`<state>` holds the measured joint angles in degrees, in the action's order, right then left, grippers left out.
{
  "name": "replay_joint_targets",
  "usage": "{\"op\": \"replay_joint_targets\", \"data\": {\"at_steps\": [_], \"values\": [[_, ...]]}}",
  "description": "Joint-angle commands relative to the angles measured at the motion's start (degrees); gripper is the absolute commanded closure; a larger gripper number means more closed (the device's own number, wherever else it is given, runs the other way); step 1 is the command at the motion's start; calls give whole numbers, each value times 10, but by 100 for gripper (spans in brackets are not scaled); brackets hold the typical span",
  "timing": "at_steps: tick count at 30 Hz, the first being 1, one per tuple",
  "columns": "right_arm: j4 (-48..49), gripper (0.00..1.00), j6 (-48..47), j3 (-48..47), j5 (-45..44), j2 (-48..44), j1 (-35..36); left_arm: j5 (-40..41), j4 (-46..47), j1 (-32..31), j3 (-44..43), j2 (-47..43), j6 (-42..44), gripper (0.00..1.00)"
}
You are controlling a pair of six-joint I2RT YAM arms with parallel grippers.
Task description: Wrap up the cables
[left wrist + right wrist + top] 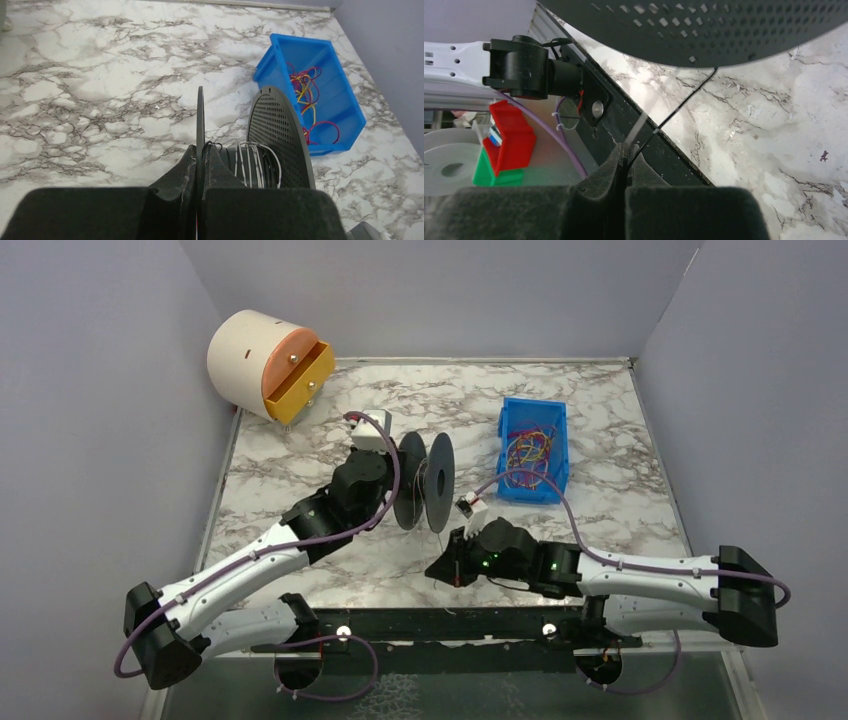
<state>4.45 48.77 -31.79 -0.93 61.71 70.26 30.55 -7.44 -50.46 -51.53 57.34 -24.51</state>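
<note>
A black two-disc spool point(427, 482) is held up above mid-table. My left gripper point(403, 485) is shut on its left disc point(200, 115); white and black windings point(252, 162) lie on the hub beside the perforated right disc point(277, 132). One thin black cable point(681, 105) runs from under the spool disc point(704, 25) down into my right gripper point(625, 151), which is shut on it. That gripper point(453, 566) hangs low near the table's front edge, in front of the spool. Red, yellow and orange cables point(530, 448) lie tangled in the blue bin point(513, 417), also in the left wrist view point(306, 95).
A round cream drawer unit point(262, 365) with an orange drawer sits at the back left corner. Grey walls close three sides. A black rail point(440, 625) runs along the table's front edge. Beyond it, a red and green part point(506, 147) sits below the table.
</note>
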Motion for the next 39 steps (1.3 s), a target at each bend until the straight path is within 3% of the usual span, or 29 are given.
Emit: {"op": "replay_joint_targets", "data": {"at_steps": [1, 10, 21, 33, 39], "values": [[-94, 99, -30, -66, -44, 24, 19, 59, 52, -11, 6, 11, -8, 100], [-243, 99, -86, -190, -98, 50, 32, 91, 40, -37, 37, 31, 1, 100], [-302, 99, -129, -276, -178, 58, 32, 126, 15, -87, 63, 48, 15, 100], [-259, 99, -10, -253, -284, 40, 30, 196, 5, -166, 97, 56, -22, 100], [-317, 99, 92, -261, -377, 55, 31, 267, -5, -221, 110, 61, -55, 100]]}}
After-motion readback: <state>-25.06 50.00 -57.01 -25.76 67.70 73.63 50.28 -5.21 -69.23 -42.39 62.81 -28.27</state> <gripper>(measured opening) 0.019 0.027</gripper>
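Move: The left hand already grips the spool by its left flange; the spool's middle is about 5 cm to its right, 2 cm ahead and 4 cm lower. The cable end pinched in the right fingers lies some 13 cm back, 6 cm right and 16 cm below the left hand. From the right hand the spool's middle is about 14 cm ahead, 2 cm left and 13 cm up. The blue bin stands roughly 13 cm ahead, 27 cm right and 23 cm below the left hand. Keep both grippers shut and bring spool and cable end together: lower the left gripper about 8 cm, then draw it back and a little right, rolling its left side up slightly. Meanwhile raise the right gripper some 6 cm and carry it forward nearly as far, cable still pinched, tipping its fingertips down and finally swinging them clockwise, close to the right flange's rim. ##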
